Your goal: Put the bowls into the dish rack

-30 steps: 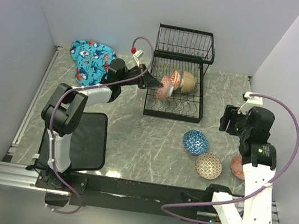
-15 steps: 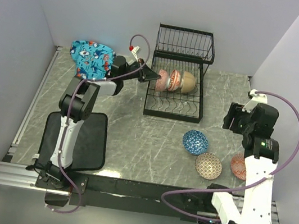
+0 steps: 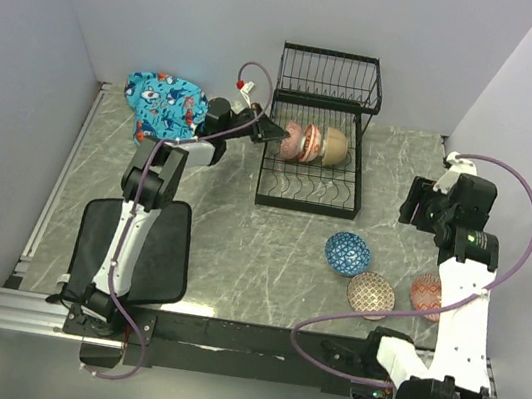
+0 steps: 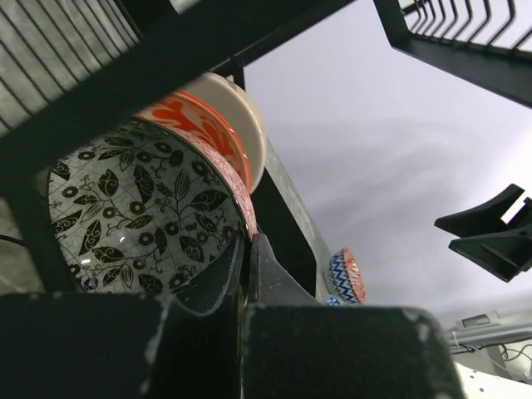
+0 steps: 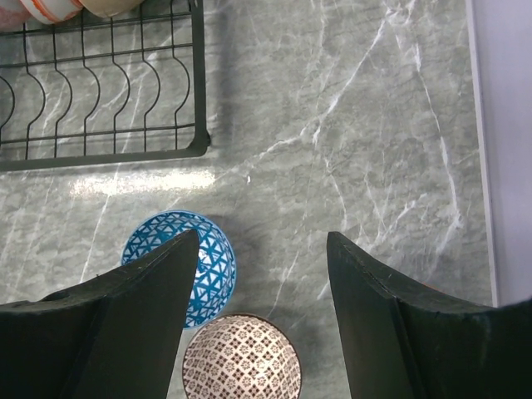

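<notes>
The black wire dish rack (image 3: 306,201) stands at the back of the table. On edge in its lower tier are a cream-white bowl (image 3: 335,145), a red-orange floral bowl (image 3: 311,143) and a black-and-white patterned bowl (image 3: 291,142). My left gripper (image 3: 277,132) is shut on the rim of the black-and-white bowl (image 4: 141,216), which sits against the floral bowl (image 4: 199,125). A blue bowl (image 3: 348,253), a brown dotted bowl (image 3: 370,295) and a salmon bowl (image 3: 426,294) lie on the table. My right gripper (image 5: 262,249) hangs open over bare table behind and to the right of the blue bowl (image 5: 214,266) and dotted bowl (image 5: 241,359), holding nothing.
A blue patterned cloth (image 3: 164,108) lies at the back left by the left arm. A black mat (image 3: 152,247) covers the near left of the table. The rack's upper basket (image 3: 328,76) overhangs the bowls. White walls enclose the table on three sides.
My left arm has reached farther forward, carrying the black-and-white bowl deeper into the rack and upright against the floral bowl. The right arm has drifted slightly up and right, jaws unchanged.
</notes>
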{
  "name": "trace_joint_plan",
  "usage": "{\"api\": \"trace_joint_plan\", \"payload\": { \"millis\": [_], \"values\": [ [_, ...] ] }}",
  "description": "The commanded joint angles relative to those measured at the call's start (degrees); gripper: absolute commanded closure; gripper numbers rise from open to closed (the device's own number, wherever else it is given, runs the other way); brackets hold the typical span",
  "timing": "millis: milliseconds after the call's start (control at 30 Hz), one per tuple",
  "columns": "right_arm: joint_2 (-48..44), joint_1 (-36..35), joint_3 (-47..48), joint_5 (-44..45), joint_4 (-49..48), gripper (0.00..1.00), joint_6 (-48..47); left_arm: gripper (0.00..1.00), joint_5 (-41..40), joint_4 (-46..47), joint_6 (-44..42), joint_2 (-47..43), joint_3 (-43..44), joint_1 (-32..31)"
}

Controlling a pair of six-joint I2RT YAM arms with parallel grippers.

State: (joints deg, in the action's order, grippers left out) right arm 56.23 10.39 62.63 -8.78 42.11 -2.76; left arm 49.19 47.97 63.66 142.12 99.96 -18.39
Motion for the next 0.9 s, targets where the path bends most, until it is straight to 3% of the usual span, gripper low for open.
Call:
{"api": "trace_joint_plan", "payload": {
  "millis": [0,267,333,400,500,867],
  "values": [
    [1.95,0.50,3.81,-0.45,-0.27,0.29,0.30,0.99,0.56,0.55,-2.14,1.49,3.40,0.55],
    [5.82,0.33,6.10,-0.54,-1.06,0.30,0.39,0.94,-4.36,2.48,-0.91,0.88,-1.95,0.99],
    [6.52,0.33,6.80,-0.63,-1.15,0.29,0.22,0.85,-6.03,2.92,-0.29,0.08,-3.10,0.73],
    [7.14,0.16,7.68,-0.63,-0.89,0.30,-0.05,0.67,-6.21,4.06,-0.29,-0.79,-4.60,0.46],
    [7.14,-0.63,8.12,-0.45,-0.36,0.30,-1.01,0.58,-5.25,5.21,-2.30,-2.63,-6.00,0.11],
    [4.68,-3.63,6.45,-0.37,-1.94,0.30,-2.51,0.50,-6.56,-1.12,-8.73,-10.02,-9.17,0.29]
  ]
}}
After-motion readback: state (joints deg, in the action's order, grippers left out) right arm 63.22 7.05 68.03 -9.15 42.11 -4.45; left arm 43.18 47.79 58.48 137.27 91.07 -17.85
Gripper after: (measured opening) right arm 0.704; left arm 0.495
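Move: The black-and-white bowl already hangs by its top rim from the left fingers. Its place in the rack's lower tier is practically under it, with the middle about 3 cm to the hand's right, 1 cm back and 6 cm below. At that same depth and height, the orange bowl stands about 7 cm to the right and the cream bowl roughly 13 cm. From the right hand, the black-and-white bowl is some 22 cm ahead, 31 cm left and 15 cm lower. The black-and-white bowl, still pinched at its rim, is lowered into the rack beside the orange bowl as the left hand eases down about 2 cm, slightly forward and left. The fingers then open to about half, letting go of the rim, and the hand backs 1.5 cm towards the base and begins to rise. Meanwhile the empty, open right hand drifts some 2.5 cm forward, then a little left. ##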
